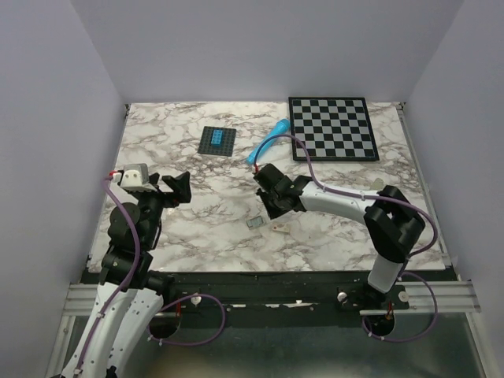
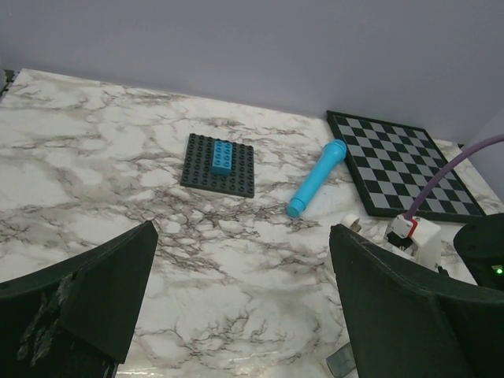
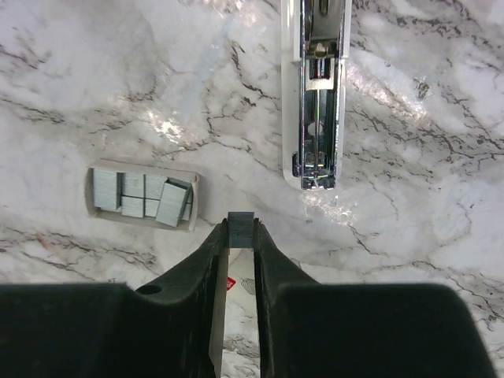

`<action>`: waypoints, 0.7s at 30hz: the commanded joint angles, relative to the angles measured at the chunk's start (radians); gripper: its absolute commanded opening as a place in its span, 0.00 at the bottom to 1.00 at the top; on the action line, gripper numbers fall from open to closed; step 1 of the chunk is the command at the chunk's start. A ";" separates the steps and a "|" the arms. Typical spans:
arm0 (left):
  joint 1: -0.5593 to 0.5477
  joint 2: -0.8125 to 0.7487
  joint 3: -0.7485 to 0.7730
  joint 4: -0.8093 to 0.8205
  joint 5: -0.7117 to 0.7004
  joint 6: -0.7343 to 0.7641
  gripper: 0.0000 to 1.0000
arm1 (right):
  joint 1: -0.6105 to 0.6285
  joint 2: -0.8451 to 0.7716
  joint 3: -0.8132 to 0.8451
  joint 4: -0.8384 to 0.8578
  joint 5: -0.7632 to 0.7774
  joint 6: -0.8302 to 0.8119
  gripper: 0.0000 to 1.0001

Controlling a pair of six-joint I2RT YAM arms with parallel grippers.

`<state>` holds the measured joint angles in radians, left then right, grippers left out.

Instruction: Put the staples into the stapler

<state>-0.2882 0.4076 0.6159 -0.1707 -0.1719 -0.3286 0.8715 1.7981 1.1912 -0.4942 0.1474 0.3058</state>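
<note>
In the right wrist view, my right gripper is shut on a small grey block of staples, pinched at the fingertips a little above the table. The cream stapler lies open ahead and to the right, its shiny metal rail facing up and its near end just beyond the fingertips. From the top view, the right gripper hovers beside the stapler. My left gripper stands open and empty at the left, well away from both; its fingers frame bare marble.
An open cream box with several more staple blocks lies left of the held block, also seen from above. Farther back lie a blue cylinder, a dark baseplate with a blue brick, and a chessboard.
</note>
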 commanded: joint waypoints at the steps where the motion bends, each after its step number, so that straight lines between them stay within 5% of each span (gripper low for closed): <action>1: 0.006 0.020 -0.022 0.060 0.132 -0.090 0.99 | 0.007 -0.087 -0.039 0.111 -0.011 -0.034 0.23; 21: -0.026 0.347 -0.114 0.457 0.532 -0.789 0.94 | 0.006 -0.428 -0.381 0.793 -0.101 -0.217 0.23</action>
<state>-0.2935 0.6998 0.5159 0.1226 0.2604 -0.9054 0.8715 1.4307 0.8669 0.0689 0.0860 0.1467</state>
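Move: The right hand holds a staple block just above the table; the open stapler's middle lies about 9 cm ahead, 1 cm to the left and 2 cm lower. The staple tray sits some 5 cm to this hand's left, level with it and 3 cm below; the small card is about 2 cm back, 2 cm right and equally low. From the high left hand, the stapler is roughly 10 cm ahead, 24 cm right and 28 cm down. Raise the right gripper about 10 cm, clear of the tray and card, drifting slightly left, and swing its fingertips up and outward (forward and left) while keeping the pinch on the staples. Meanwhile sweep the wide-open left gripper some 10 cm right towards the stapler, sinking a little, turning clockwise, rolling its left side down and tipping its fingers downward. ##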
